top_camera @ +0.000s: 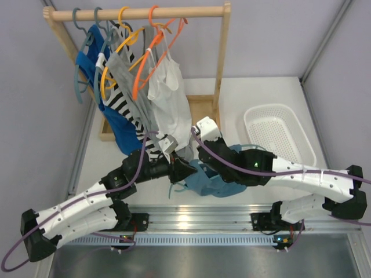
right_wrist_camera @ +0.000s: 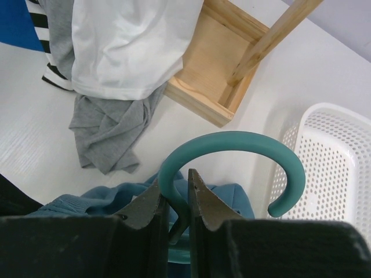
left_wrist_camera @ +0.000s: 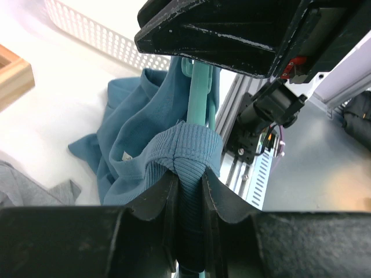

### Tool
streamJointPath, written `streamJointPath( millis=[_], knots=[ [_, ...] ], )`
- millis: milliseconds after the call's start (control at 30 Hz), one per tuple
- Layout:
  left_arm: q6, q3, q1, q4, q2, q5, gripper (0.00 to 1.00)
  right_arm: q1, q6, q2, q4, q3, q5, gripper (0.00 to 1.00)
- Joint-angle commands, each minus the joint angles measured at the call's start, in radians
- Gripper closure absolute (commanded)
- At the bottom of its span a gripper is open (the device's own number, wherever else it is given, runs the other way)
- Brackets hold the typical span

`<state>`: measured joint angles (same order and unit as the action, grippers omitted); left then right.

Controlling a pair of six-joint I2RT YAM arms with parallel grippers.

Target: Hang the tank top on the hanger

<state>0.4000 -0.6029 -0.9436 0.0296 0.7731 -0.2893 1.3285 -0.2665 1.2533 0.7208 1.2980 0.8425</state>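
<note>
The tank top (top_camera: 200, 180), dusty teal-blue, hangs bunched between the two arms just above the table's near edge. In the left wrist view my left gripper (left_wrist_camera: 188, 176) is shut on a ribbed hem of the tank top (left_wrist_camera: 139, 133), which is folded over a shoulder of the light teal hanger (left_wrist_camera: 200, 87). In the right wrist view my right gripper (right_wrist_camera: 177, 180) is shut on the hanger (right_wrist_camera: 232, 141) just below its curved hook. The hook arches above the fingertips, and the tank top (right_wrist_camera: 87, 200) lies behind the jaws. The hanger's shoulders are partly hidden by fabric.
A wooden rack (top_camera: 139, 11) at the back left carries several garments on orange and grey-blue hangers, among them a white top (top_camera: 168, 92). A grey garment (right_wrist_camera: 110, 127) trails onto the table by the rack's wooden base (right_wrist_camera: 214, 69). A white perforated basket (top_camera: 278, 133) stands at the right.
</note>
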Motion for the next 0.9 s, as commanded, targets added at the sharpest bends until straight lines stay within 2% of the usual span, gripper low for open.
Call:
streamJointPath(
  millis=[0,100,133,233,433,467,700,733,867],
  knots=[
    [0.037,0.005,0.002,0.115,-0.023,0.065,1.0,0.02,-0.016,-0.012,-0.109,0.075,0.043,0.98],
    [0.039,0.005,0.0,0.13,-0.024,0.07,1.0,0.02,-0.01,-0.011,-0.107,0.084,0.041,0.91],
    [0.04,0.008,0.0,0.133,-0.023,0.076,1.0,0.02,-0.011,-0.011,-0.107,0.086,0.041,0.83],
    [0.049,0.017,0.0,0.156,-0.032,0.093,1.0,0.02,-0.008,-0.014,-0.106,0.09,0.04,0.72],
    [0.054,0.041,-0.001,0.197,-0.046,0.116,1.0,0.02,0.004,-0.02,-0.11,0.099,0.035,0.54],
    [0.054,0.045,-0.001,0.201,-0.051,0.124,1.0,0.02,0.004,-0.022,-0.107,0.099,0.035,0.47],
    [0.051,0.051,-0.001,0.201,-0.075,0.176,1.0,0.02,-0.028,-0.04,-0.072,0.099,0.033,0.2],
    [0.051,0.052,-0.001,0.201,-0.078,0.182,1.0,0.02,-0.039,-0.043,-0.066,0.101,0.033,0.13],
    [0.042,0.049,-0.001,0.191,-0.087,0.228,1.0,0.02,-0.082,-0.06,-0.021,0.118,0.026,0.02]
  ],
)
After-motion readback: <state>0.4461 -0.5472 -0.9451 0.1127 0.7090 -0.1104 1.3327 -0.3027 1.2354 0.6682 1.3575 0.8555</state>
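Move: In the right hand's shut fingers sits the neck of the teal hanger. From that hand the blue tank top's body lies about 7 cm back, 5 cm right and 12 cm below, and the white basket some 12 cm ahead, 26 cm right and 18 cm below. The left hand still pinches a strap over the hanger's left arm; the hanger's neck is roughly 8 cm ahead of it, 4 cm right and 3 cm higher. Letting go of the hanger's neck, the right hand opens from nearly shut to almost fully wide while rising about 3.5 cm and drifting some 1 cm left, its left side tilting up about 10 degrees. The left hand keeps its pinch on strap and hanger arm, easing about 2.5 cm forward and a little left and turning some 10 degrees counter-clockwise. ##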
